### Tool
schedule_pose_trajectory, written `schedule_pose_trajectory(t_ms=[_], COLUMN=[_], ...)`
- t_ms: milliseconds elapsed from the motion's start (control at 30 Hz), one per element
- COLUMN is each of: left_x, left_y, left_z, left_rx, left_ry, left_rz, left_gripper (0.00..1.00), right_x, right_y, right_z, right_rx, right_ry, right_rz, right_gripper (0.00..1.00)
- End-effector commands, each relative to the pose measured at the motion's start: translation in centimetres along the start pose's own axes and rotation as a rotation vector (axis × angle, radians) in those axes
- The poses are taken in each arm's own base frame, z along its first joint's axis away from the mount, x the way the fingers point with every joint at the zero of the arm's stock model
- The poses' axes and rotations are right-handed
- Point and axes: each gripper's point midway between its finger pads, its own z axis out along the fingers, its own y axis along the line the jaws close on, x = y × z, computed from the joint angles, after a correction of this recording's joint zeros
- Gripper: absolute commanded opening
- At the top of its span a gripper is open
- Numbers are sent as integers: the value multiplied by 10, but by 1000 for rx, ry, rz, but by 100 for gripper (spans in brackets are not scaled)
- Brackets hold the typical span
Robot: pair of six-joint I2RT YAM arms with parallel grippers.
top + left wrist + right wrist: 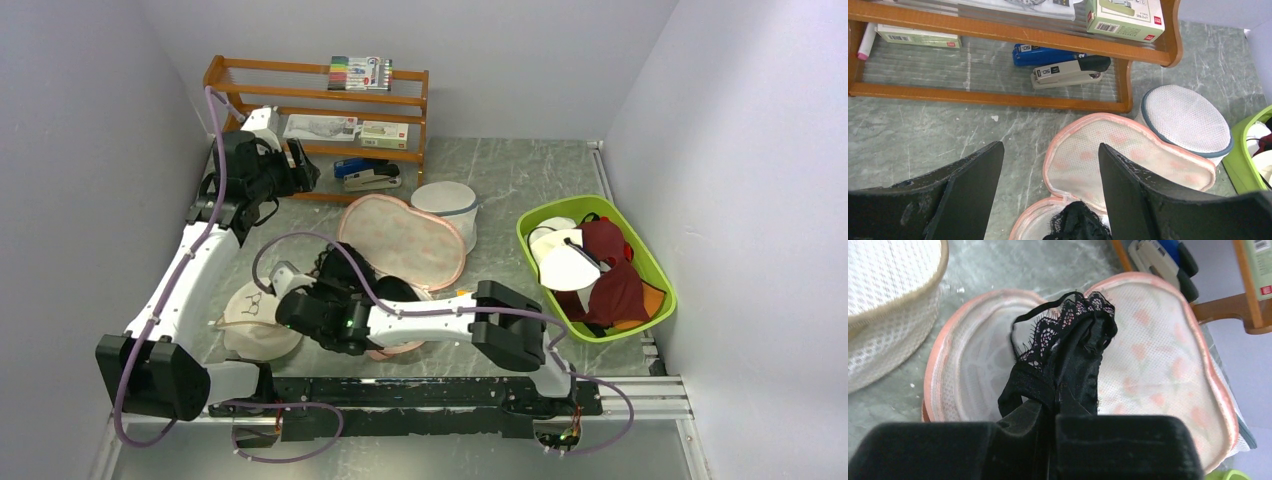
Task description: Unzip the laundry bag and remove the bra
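The laundry bag [410, 245] lies unzipped and spread open in the middle of the table, its pinkish mesh inside facing up [1158, 365]. A black lace bra [1068, 355] rises out of the bag's near half. My right gripper [1055, 407] is shut on the bra's lower edge, just above that near half [345, 275]. My left gripper [290, 170] hovers open near the wooden shelf, above and left of the bag. In the left wrist view its fingers [1050, 150] frame the bag's far flap [1128, 155] and the top of the bra [1078, 225], touching neither.
A wooden shelf [320, 100] with boxes and a stapler [370, 178] stands at the back left. A white mesh cylinder [447, 205] sits behind the bag. A green basket [652, 268] of clothes is at the right, and a cream mesh bag at the near left.
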Motion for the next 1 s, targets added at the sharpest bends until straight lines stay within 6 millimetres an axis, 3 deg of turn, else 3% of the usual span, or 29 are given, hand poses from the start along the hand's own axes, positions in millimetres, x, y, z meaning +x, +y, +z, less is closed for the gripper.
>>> schedule_pose_trajectory(t_ms=[0, 333, 733, 967], left_x=[-15, -20, -24, -26], left_y=[-1, -4, -15, -15], left_z=[-5, -11, -18, -21], left_rx=[7, 13, 40, 39], left_ry=[-60, -81, -95, -103], left_rz=[31, 30, 42, 44], left_gripper=[81, 81, 81, 81], right_x=[-17, -51, -95, -96], right_y=[-17, -74, -183, -237], right_z=[-11, -53, -139, -187], right_rx=[23, 62, 101, 116], right_ry=[-48, -166, -466, -630], right_rz=[86, 309, 615, 762], right_gripper=[0, 0, 0, 0])
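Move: The right hand already has the bra pinched over the open laundry bag. The bag's bottom tray is centred about 5 cm back, 6 cm to the right and 10 cm below it; the bag's opened flap lies some 10 cm ahead and 14 cm to the right. The beige pouch sits about 14 cm left and 6 cm back, the white mesh bin 23 cm right and 13 cm ahead. From the left hand the tray is roughly 23 cm back, 12 cm right, 25 cm down. Straight up at first and then faster, the right hand lifts about 25 cm away from the laundry bag's tray, veering some 10 cm to its right as it climbs. On the way it rolls by about 45 degrees, its left side rising, so the fingers end up pointing nearly level, forward and left. They stay shut on the bra throughout. ##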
